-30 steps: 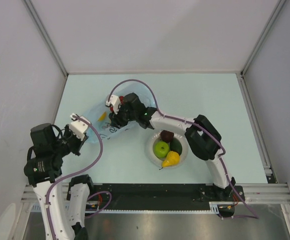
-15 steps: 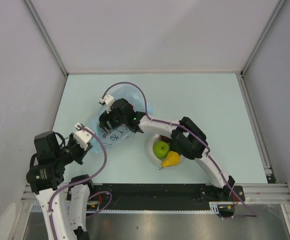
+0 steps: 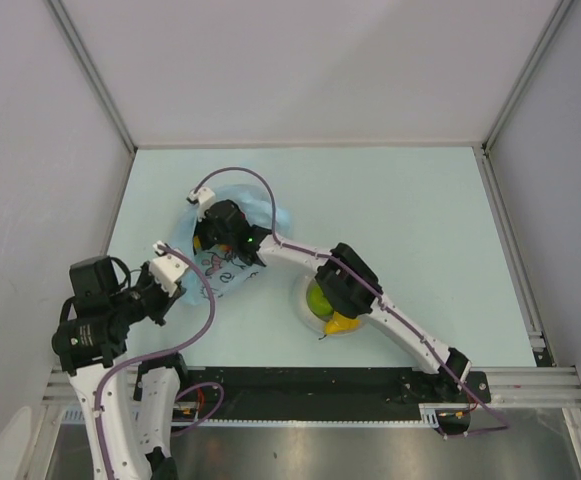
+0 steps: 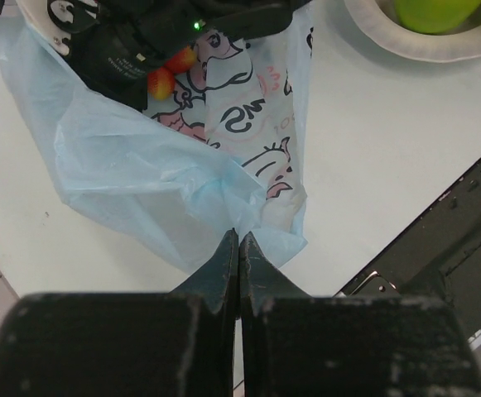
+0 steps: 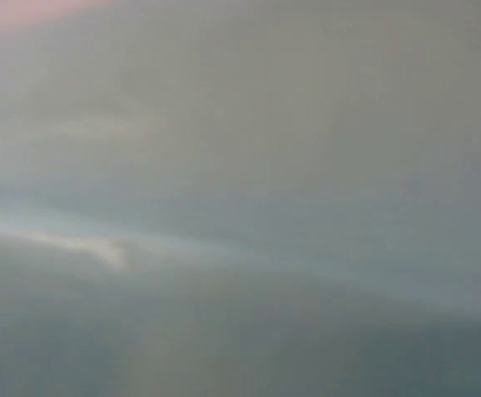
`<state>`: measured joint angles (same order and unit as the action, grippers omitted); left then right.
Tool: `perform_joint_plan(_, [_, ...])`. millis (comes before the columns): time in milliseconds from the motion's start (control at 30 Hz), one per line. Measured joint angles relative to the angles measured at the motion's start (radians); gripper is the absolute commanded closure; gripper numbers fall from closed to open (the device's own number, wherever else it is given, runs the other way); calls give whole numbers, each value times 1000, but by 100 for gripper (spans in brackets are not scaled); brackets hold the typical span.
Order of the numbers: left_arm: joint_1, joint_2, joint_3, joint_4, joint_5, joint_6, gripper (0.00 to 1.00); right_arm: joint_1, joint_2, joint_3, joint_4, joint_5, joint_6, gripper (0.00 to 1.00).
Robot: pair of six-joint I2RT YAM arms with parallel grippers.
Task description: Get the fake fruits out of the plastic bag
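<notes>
The plastic bag (image 3: pixel 226 268) lies crumpled on the table, light blue with dark and pink drawings. My left gripper (image 3: pixel 178 283) is shut on its near corner (image 4: pixel 238 236). My right gripper (image 3: pixel 210 232) has its head pushed into the bag's far end, so the fingers are hidden. The right wrist view shows only blurred grey-blue plastic. Small red-and-orange fake fruits (image 4: pixel 169 71) show beside the right gripper's black body (image 4: pixel 132 45) at the bag's mouth. A green apple (image 3: pixel 320 298) and a yellow fruit (image 3: pixel 342 323) lie on the white plate (image 3: pixel 298 300).
The right arm (image 3: pixel 345 285) stretches over the plate and hides part of it. The plate (image 4: pixel 406 50) with the apple (image 4: pixel 435 12) sits right of the bag. The black base rail (image 3: pixel 310 380) runs along the near table edge. White walls enclose the other sides.
The right arm has reached further left, pushing its gripper into the bag, and now covers the plate's dark round fruit. The left gripper has kept hold of the bag corner.
</notes>
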<state>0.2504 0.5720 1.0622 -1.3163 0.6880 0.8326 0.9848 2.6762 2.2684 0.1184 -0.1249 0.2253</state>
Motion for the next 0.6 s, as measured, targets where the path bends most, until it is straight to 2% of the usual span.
perform_joint_plan(133, [0, 34, 27, -2, -2, -3, 100, 5, 116, 124, 37, 13, 37, 6])
perform_joint_plan(233, [0, 42, 41, -3, -4, -12, 100, 13, 166, 160, 54, 39, 72, 16])
perform_joint_plan(267, [0, 42, 44, -3, -5, -16, 100, 15, 175, 163, 65, 43, 76, 24])
perform_joint_plan(400, [-2, 42, 50, -3, -17, -47, 100, 17, 185, 178, 76, 40, 87, 38])
perform_joint_plan(433, [-2, 42, 53, -2, -23, -56, 100, 16, 185, 178, 76, 30, 85, 41])
perform_joint_plan(467, [-2, 42, 55, 0, -24, -64, 100, 14, 185, 178, 76, 20, 82, 48])
perform_joint_plan(600, [-2, 42, 58, 31, -26, -87, 100, 3, 161, 146, 66, -54, 61, 59])
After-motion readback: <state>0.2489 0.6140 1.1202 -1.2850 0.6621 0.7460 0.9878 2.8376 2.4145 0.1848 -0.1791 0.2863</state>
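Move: The yellow fruit in the bag's far-left part lies roughly 3 cm to the right hand's left and about 4 cm below, level with it in reach. A small orange-red fruit lies some 6 cm to the hand's right, 2 cm nearer the bases and about 4 cm down. From the left hand, holding the bag's near lip, the yellow fruit is about 23 cm ahead, 3 cm right and 19 cm below. Down and to the left, about 3 cm down and 2.5 cm across, the right hand pushes its wide-open fingers deeper into the bag towards the yellow fruit. It stops there, the fingers closing by roughly a quarter and settling on something bulky, their squeeze rising, and it then eases back barely 1 cm. The left hand keeps its pinch on the lip, rising about 1.5 cm. ##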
